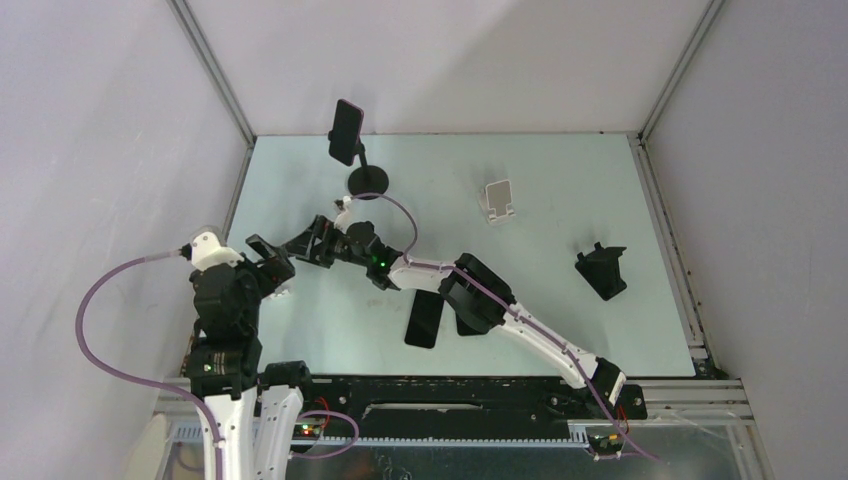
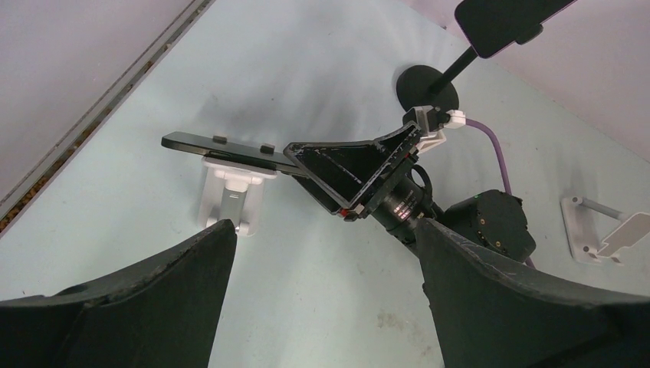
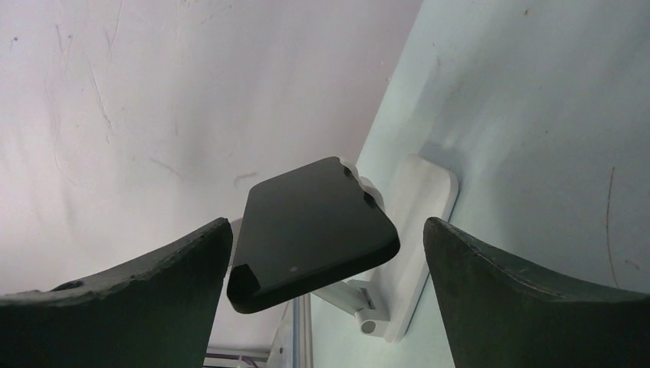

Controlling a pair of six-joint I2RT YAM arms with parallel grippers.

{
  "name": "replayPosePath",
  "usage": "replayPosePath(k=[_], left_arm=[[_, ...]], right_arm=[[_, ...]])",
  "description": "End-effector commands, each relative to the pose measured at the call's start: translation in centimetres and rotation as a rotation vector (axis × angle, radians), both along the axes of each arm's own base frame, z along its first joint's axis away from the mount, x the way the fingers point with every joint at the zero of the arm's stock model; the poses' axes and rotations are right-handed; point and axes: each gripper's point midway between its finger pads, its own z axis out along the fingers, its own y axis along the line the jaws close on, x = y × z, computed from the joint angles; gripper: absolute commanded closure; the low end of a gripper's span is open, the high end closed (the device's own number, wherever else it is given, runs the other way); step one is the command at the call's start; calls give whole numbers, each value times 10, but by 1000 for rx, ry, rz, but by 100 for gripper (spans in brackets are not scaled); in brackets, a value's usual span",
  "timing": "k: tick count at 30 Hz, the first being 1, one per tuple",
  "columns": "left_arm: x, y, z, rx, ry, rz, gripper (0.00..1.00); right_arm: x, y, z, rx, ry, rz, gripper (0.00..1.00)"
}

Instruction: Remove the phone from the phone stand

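Observation:
A black phone [image 3: 310, 222] rests tilted on a small white phone stand [image 3: 418, 222] near the table's left edge. My right gripper [image 3: 326, 224] is open, one finger on each side of the phone's near end, neither touching it. In the left wrist view the same phone [image 2: 218, 143] lies flat across the white stand [image 2: 230, 195], and the right gripper [image 2: 345, 165] meets its right end. My left gripper [image 2: 326, 230] is open and empty, a short way in front of the stand.
A second phone [image 1: 346, 132] sits on a tall black stand with a round base [image 1: 368, 181] at the back. An empty white stand [image 1: 498, 200] and a black stand [image 1: 602, 270] lie to the right. Another phone [image 1: 423, 322] lies flat beside the right arm.

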Motion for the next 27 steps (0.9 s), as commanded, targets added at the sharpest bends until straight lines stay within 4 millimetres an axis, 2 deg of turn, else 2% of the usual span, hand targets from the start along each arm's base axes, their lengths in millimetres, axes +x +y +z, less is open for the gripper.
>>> replayPosePath(k=[1, 12, 27], left_arm=[[4, -1, 6, 18, -27, -19, 5], [5, -1, 6, 17, -27, -20, 5], [5, -1, 6, 17, -26, -22, 5]], right_arm=[[1, 7, 17, 43, -2, -5, 4], [1, 8, 18, 65, -4, -15, 7], [8, 7, 22, 92, -5, -47, 28]])
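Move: Just off the right fingertips, the phone in the white stand has its middle about 7 cm to this hand's left, 1 cm ahead and level with it, its near end already between the open fingers. The phone stand is about 7 cm left, 5 cm back and 5 cm below the hand; the black stand's base is some 18 cm ahead, 12 cm right and 8 cm lower. From the left hand the phone is roughly 13 cm ahead, directly in line and 16 cm below. Closing on the phone's near end from its two long edges, the right hand brings its fingers from almost wide open to about three quarters open, most of that late on. Otherwise it stays in place, first settling half a centimetre downward and then creeping back up and half a centimetre forward. The fingers come right up to the edges; a firm grip can't be seen. ##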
